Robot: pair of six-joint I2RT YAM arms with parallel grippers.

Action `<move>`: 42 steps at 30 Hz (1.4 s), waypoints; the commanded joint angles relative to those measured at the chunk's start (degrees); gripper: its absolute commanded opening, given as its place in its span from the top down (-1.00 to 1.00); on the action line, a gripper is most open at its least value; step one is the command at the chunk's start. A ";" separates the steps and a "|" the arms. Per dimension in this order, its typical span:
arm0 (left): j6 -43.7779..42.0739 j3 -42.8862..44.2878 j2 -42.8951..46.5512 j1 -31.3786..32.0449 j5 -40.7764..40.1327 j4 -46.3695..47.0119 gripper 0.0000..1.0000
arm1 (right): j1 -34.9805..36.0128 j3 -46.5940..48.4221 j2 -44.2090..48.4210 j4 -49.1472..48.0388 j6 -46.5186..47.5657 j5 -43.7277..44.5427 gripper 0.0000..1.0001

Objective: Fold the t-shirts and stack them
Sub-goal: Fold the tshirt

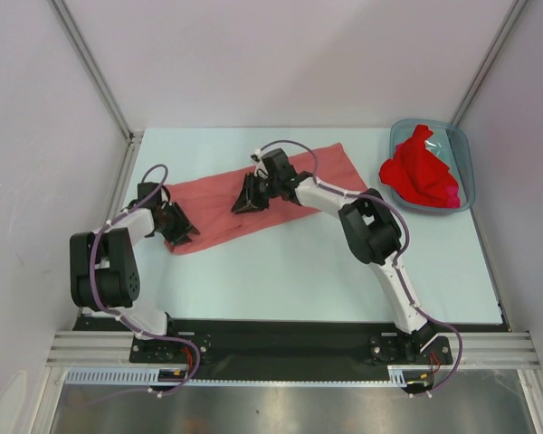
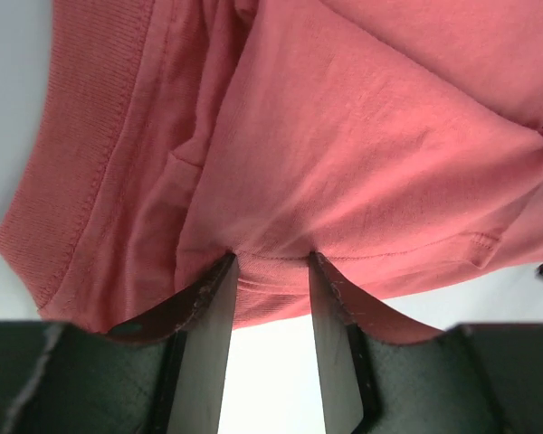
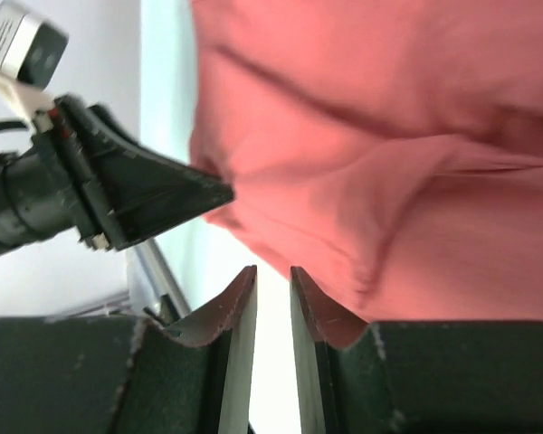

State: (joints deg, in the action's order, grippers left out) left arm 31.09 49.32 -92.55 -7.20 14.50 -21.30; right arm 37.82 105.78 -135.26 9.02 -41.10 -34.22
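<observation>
A salmon-pink t-shirt (image 1: 219,192) lies folded into a long strip slanting across the table's middle. My left gripper (image 1: 183,233) is at the strip's left end. Seen from the left wrist, that gripper (image 2: 271,258) stands open, the shirt's hem (image 2: 271,289) lying loosely across the gap at its fingertips. My right gripper (image 1: 243,205) rests over the strip's middle. In its own view it (image 3: 272,269) is slightly open with nothing between its fingers, the pink cloth (image 3: 389,145) just beyond the tips. Brighter red t-shirts (image 1: 421,172) sit heaped in the bin.
The translucent blue-grey bin (image 1: 467,163) stands at the back right corner. White walls and metal frame posts (image 1: 90,68) close in the table at the back and sides. The left gripper's black finger (image 3: 154,185) shows in the right wrist view, touching the cloth's edge.
</observation>
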 commanded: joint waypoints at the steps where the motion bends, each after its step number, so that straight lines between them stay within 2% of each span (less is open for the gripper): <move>1: 1.51 -2.47 -1.31 -0.97 0.09 2.66 0.13 | 0.67 1.37 -2.29 -2.14 -2.29 -6.56 0.47; 5: 1.96 -4.23 -1.49 -0.88 0.17 3.63 0.12 | -0.99 -4.69 -2.73 -8.92 -7.84 -9.29 0.49; 11: 1.87 -5.55 -0.70 -0.97 1.58 4.07 0.14 | -6.52 -10.76 -1.85 -16.04 -9.69 -9.20 0.50; 21: 0.81 -5.73 0.97 -0.88 1.58 3.72 0.14 | -14.96 -10.33 -2.28 -18.77 -12.51 -8.06 0.45; 35: -0.77 -5.46 3.95 -0.88 2.02 1.09 0.14 | -16.20 -6.12 -9.40 -24.04 -18.31 -5.16 0.51; 39: -0.86 -5.55 6.50 -0.97 1.58 0.03 0.14 | -16.90 -2.95 -9.67 -22.56 -18.40 -5.51 0.51; 41: -0.68 -5.55 7.47 -0.88 0.97 -0.49 0.14 | -17.17 -1.81 -8.54 -19.31 -16.39 -5.95 0.49; 42: -0.59 -5.55 8.17 -0.88 0.53 -0.93 0.14 | -17.17 -0.50 -6.96 -15.21 -15.25 -5.86 0.41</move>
State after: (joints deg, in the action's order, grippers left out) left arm 31.86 44.23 -87.50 -8.38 16.53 -19.88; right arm 21.50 101.10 -144.05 -11.57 -59.09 -41.76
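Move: The right fingers are about 6 cm above the folded t-shirt. The right-middle part they go for lies some 11 cm ahead and 10 cm to their right; the t-shirt's far-right corner is roughly 28 cm ahead and 28 cm right, and the basket with the red shirt about 18 cm ahead and 53 cm right. The left fingers are already down at the t-shirt's near-left edge, right under them, with that right-middle part about 19 cm ahead and 24 cm right. Swing the right gripper slightly back while dropping it about 5 cm to cloth level, then sweep it low over the t-shirt to its right and forward, ending some 10 cm right and 11 cm ahead of its start at the edge of the upper layer. Turn it nearly 20 degrees clockwise, fingers still a quarter open. Keep the left gripper at the near-left edge, easing it back barely 2 cm at the end. ##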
